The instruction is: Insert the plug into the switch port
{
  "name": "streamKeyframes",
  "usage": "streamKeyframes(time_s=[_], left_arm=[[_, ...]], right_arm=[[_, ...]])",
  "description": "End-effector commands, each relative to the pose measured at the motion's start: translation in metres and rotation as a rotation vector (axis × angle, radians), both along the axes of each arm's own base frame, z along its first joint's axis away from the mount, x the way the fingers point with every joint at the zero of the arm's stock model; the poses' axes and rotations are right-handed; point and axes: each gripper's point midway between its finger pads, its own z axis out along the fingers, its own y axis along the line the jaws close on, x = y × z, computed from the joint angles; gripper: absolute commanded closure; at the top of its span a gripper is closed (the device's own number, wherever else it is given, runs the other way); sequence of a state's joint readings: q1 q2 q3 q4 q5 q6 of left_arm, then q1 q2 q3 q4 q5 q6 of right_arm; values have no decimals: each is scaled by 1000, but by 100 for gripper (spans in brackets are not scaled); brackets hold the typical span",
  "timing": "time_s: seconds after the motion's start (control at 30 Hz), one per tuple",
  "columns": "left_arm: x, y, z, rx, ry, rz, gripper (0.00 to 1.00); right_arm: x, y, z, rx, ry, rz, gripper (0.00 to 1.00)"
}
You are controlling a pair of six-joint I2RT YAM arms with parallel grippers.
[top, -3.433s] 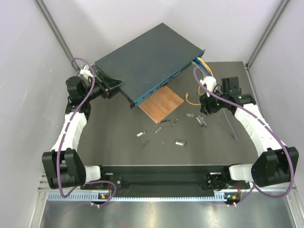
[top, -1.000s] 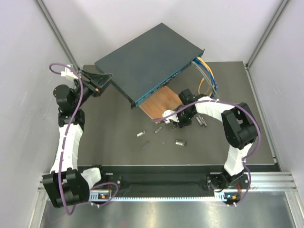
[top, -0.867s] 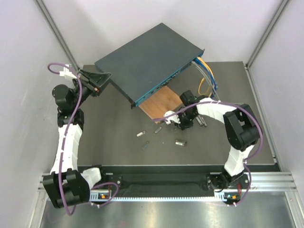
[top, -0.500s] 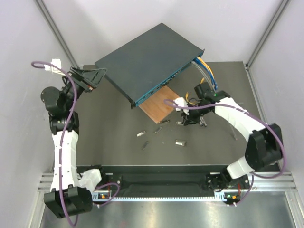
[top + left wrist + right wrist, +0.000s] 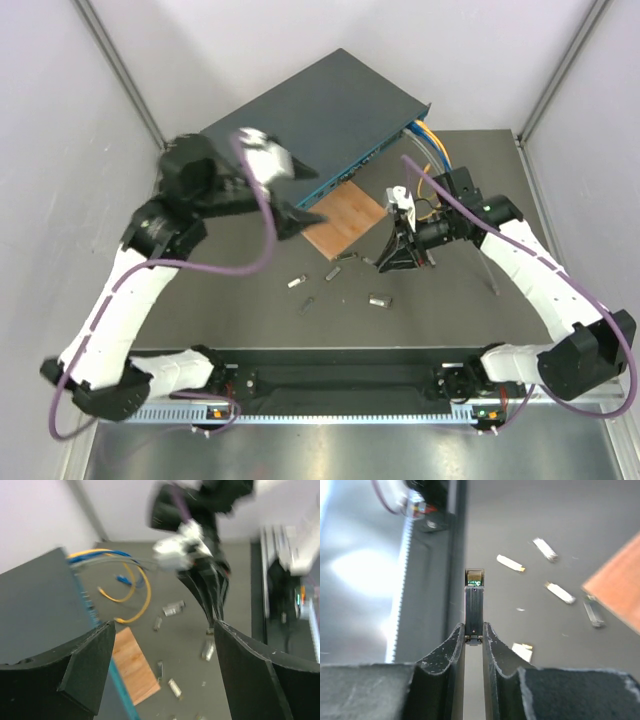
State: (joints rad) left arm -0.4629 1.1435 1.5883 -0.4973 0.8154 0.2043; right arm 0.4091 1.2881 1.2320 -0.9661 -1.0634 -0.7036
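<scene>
The switch (image 5: 330, 110) is a flat dark box at the back, with its teal socket face (image 5: 352, 168) turned to the front right. In the left wrist view the switch (image 5: 35, 605) fills the left side. My right gripper (image 5: 385, 260) hovers over the table right of centre. It is shut on a slim dark plug (image 5: 474, 602), which sticks out past the fingertips of the gripper (image 5: 474, 630). My left gripper (image 5: 308, 195) hangs over the switch's front edge. This gripper (image 5: 165, 625) stands wide open with nothing between its fingers.
A thin wooden board (image 5: 345, 215) lies against the switch's front. Several loose plugs (image 5: 378, 298) are scattered on the dark mat (image 5: 230, 300). Blue and yellow cables (image 5: 432, 145) loop out of the switch's right end. The base rail (image 5: 427, 555) lies beyond the held plug.
My left arm has swung from the switch's left side to above its front edge. The right arm has risen and its gripper now points down-left, closed on the plug.
</scene>
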Motion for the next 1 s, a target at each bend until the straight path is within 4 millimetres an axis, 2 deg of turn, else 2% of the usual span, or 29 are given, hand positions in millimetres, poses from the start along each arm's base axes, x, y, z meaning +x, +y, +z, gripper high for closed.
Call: streamKeyframes(time_s=[0.0,0.03,0.07,0.17,0.23,0.43,0.7,0.83,0.97], left_arm=[[-33,-30,-77,370,-157,-186,16],[-36,-38,-91,435,-214,-230,17],[-51,-47,-106,496,-230,-284,18],[-65,-65,-135,611,-333,-380,20],[-68,-70,-148,655,-370,-405,21],[-72,-86,-163,681,-439,-444,23],[-73,-98,-181,692,-453,-453,38],[-73,-102,-183,685,-457,-449,47],[-71,-105,-185,682,-453,-441,65]], right_arm=[[-27,5,22,116,129,37,100],[-30,6,24,129,148,46,100],[-32,6,25,131,171,45,100],[-40,7,24,152,236,62,100],[-42,7,25,162,257,69,100],[-47,9,24,177,312,70,100],[-49,12,24,175,332,86,100],[-51,14,24,170,341,95,100],[-52,16,25,165,331,104,100]])
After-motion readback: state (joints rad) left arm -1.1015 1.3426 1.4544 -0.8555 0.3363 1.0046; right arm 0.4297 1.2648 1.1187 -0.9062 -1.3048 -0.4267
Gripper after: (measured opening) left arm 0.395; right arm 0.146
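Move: The plug, pinched in the right fingertips, lies about 22 cm below the left hand, some 11 cm to its right and 3 cm back. From the right hand, its middle is roughly 2 cm to the left and 1 cm lower, and the left gripper is about 12 cm left, 3 cm farther out and 22 cm higher. From the left hand, on the table some 44 cm below, a wide module lies 17 cm right and 4 cm back, and a small module 4 cm right and 4 cm ahead. The right fingers keep their pinch on the plug, and the left fingers come around its free end, with no grip to be seen yet. The left hand swoops down some 19 cm, also right and back, tipping its fingers downward, then slows and narrows from wide to under half open. The right hand eases back about 5 cm, twisting some 20 degrees. ##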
